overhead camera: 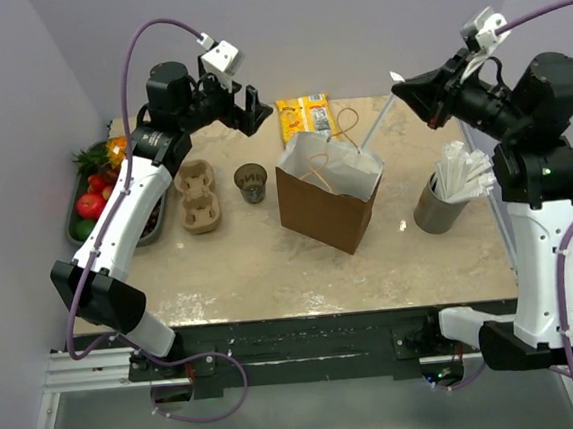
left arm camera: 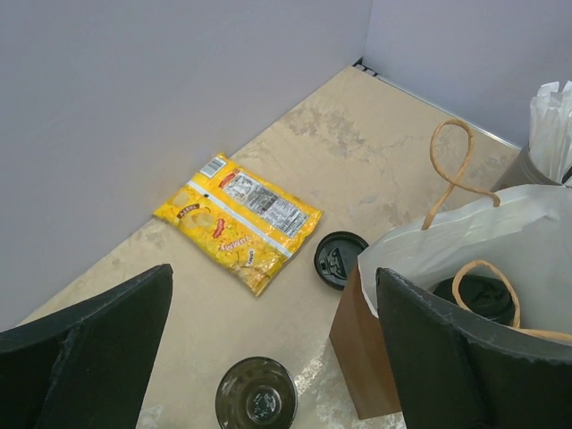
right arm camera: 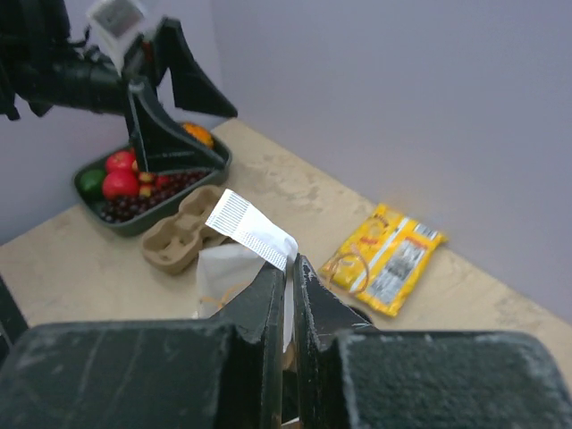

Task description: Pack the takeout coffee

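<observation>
A brown paper bag (overhead camera: 316, 207) with a white lining stands open at the table's middle. A lidded black coffee cup (left arm camera: 484, 295) sits inside it. An empty dark cup (overhead camera: 252, 182) stands left of the bag, and a loose black lid (left arm camera: 340, 259) lies behind the bag. My right gripper (overhead camera: 403, 89) is shut on a white paper-wrapped straw (overhead camera: 377, 122), which slants down toward the bag's mouth. In the right wrist view the straw (right arm camera: 253, 231) sticks out past the closed fingertips (right arm camera: 277, 277). My left gripper (overhead camera: 242, 108) hangs open above the dark cup (left arm camera: 256, 393), holding nothing.
A cardboard cup carrier (overhead camera: 197, 195) lies left of the dark cup. A tray of fruit (overhead camera: 77, 205) sits at the table's left edge. A yellow snack packet (overhead camera: 305, 115) lies at the back. A grey holder of wrapped straws (overhead camera: 436, 206) stands right of the bag.
</observation>
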{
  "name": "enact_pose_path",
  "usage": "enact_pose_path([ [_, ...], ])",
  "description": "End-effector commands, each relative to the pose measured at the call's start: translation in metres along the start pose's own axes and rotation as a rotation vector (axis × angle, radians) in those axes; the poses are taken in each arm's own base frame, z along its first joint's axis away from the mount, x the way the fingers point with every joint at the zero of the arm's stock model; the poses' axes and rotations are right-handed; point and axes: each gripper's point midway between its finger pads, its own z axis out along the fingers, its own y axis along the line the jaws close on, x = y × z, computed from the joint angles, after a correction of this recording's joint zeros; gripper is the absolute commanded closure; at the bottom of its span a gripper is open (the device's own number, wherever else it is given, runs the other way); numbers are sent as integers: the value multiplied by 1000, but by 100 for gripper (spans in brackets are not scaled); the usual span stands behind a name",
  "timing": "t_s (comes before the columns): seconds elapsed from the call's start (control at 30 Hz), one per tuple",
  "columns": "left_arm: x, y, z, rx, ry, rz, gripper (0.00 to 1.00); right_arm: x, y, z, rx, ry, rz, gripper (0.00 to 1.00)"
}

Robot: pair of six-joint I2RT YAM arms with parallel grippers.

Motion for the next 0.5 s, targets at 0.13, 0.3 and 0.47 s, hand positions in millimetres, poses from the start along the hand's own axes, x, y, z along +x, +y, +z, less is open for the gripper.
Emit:
enact_pose_path([
  [0.13,-18,7,-6,-30,-39,67,0,109,-21,30,-35,190,195,61],
  [0.3,-17,12,-9,-60,-28,93,0,70,-50,32,122,113,123,1],
  [0.47,-14,19,-3,-77,-23,97,0,46,-87,33,327,69,178,1],
])
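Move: I hold the wrapped straw pinched in my right hand, high up, its free end slanting down towards the takeout bag. The bag's middle lies about 8 cm ahead, 10 cm to the left and some 43 cm below. The straw cup stands roughly 5 cm ahead and 14 cm to the right, about as low; the black lid lies some 18 cm ahead and 11 cm left, on the table. From my left hand the bag is about 16 cm to the right, 6 cm back and 30 cm below. I swing my right hand quickly down about 13 cm and forward some 7 cm towards the bag, pitching the fingers down about 20 degrees, and open them wide on the way so that they let go of the straw. Then, open and empty, the hand rises 2 to 3 cm and eases slightly right, its fingers turning a little clockwise. ##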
